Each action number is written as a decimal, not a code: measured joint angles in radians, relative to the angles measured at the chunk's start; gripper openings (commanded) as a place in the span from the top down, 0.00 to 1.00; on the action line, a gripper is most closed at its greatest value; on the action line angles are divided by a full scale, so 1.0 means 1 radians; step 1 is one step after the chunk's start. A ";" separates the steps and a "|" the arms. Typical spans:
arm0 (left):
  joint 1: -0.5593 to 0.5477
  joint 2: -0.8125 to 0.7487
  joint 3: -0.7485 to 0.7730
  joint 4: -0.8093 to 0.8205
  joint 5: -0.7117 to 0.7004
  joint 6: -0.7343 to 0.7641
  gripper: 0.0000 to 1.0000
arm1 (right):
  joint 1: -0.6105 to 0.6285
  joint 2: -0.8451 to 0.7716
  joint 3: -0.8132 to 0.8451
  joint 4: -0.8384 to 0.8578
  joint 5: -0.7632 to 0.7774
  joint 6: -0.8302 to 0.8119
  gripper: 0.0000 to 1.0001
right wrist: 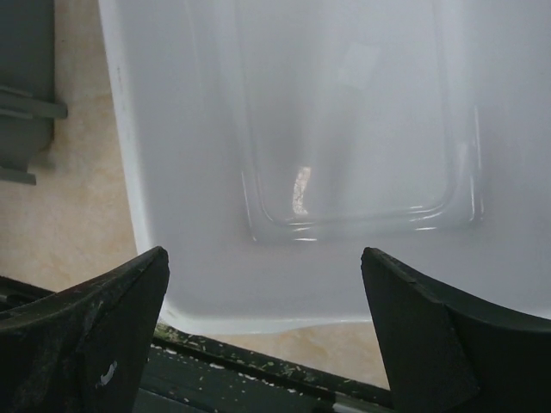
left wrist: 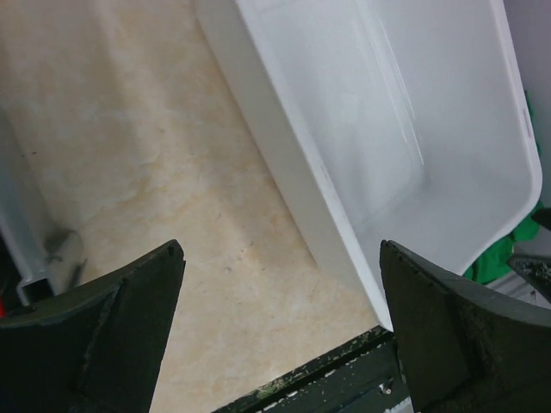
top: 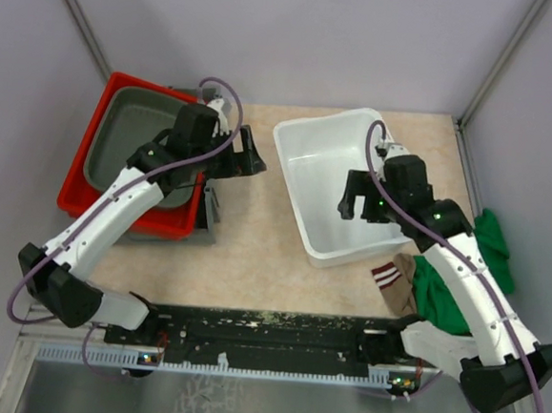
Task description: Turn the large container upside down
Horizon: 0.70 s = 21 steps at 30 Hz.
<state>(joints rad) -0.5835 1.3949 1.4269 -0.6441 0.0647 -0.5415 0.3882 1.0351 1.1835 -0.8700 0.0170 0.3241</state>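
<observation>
The large container [top: 309, 171] is a white plastic tub standing upright with its open side up at the right of the table, and nothing lies inside it. My left gripper [top: 250, 153] hangs open to the left of the tub, apart from it. In the left wrist view the gripper [left wrist: 281, 249] frames bare tabletop, with the tub's near wall [left wrist: 293, 172] just to the right. My right gripper [top: 357, 203] hovers open over the tub's near end. The right wrist view shows this gripper [right wrist: 263, 254] empty above the tub's floor [right wrist: 344, 112] and near rim.
A red bin [top: 83, 167] holding a grey tub [top: 133, 133] stands at the left, with a grey piece [top: 207, 211] leaning beside it. Green cloth [top: 446, 292] and a striped sock [top: 394, 281] lie right of the white tub. A black rail [top: 266, 332] runs along the near edge.
</observation>
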 measured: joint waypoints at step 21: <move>0.076 -0.177 -0.032 -0.080 -0.145 0.029 0.00 | 0.444 0.283 0.043 0.106 0.292 0.140 0.10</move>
<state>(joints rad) -0.5076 1.2175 1.3945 -0.7246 -0.0807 -0.5125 0.8322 1.3182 1.2263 -0.7639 0.3088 0.4641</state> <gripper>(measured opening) 0.997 0.942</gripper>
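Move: The large white container lies below the right hand, its middle about 10 cm farther out, 2 cm left and 17 cm lower; its left rim crosses some 11 cm to the hand's left. The brown sock is about 4 cm back and 15 cm right, the green cloth 2 cm back and 32 cm right, both some 23 cm down. From the left hand the container's middle is roughly 5 cm ahead, 24 cm right and 20 cm below. Over the large container's near part, the right hand sweeps about 11 cm left to its left rim, sinking nearly 5 cm on the way, with the wrist turning some 10 degrees and the fingers still wide open. The left hand, also open, draws away about 7 cm left towards the red bin, then rises 3 cm late on. ##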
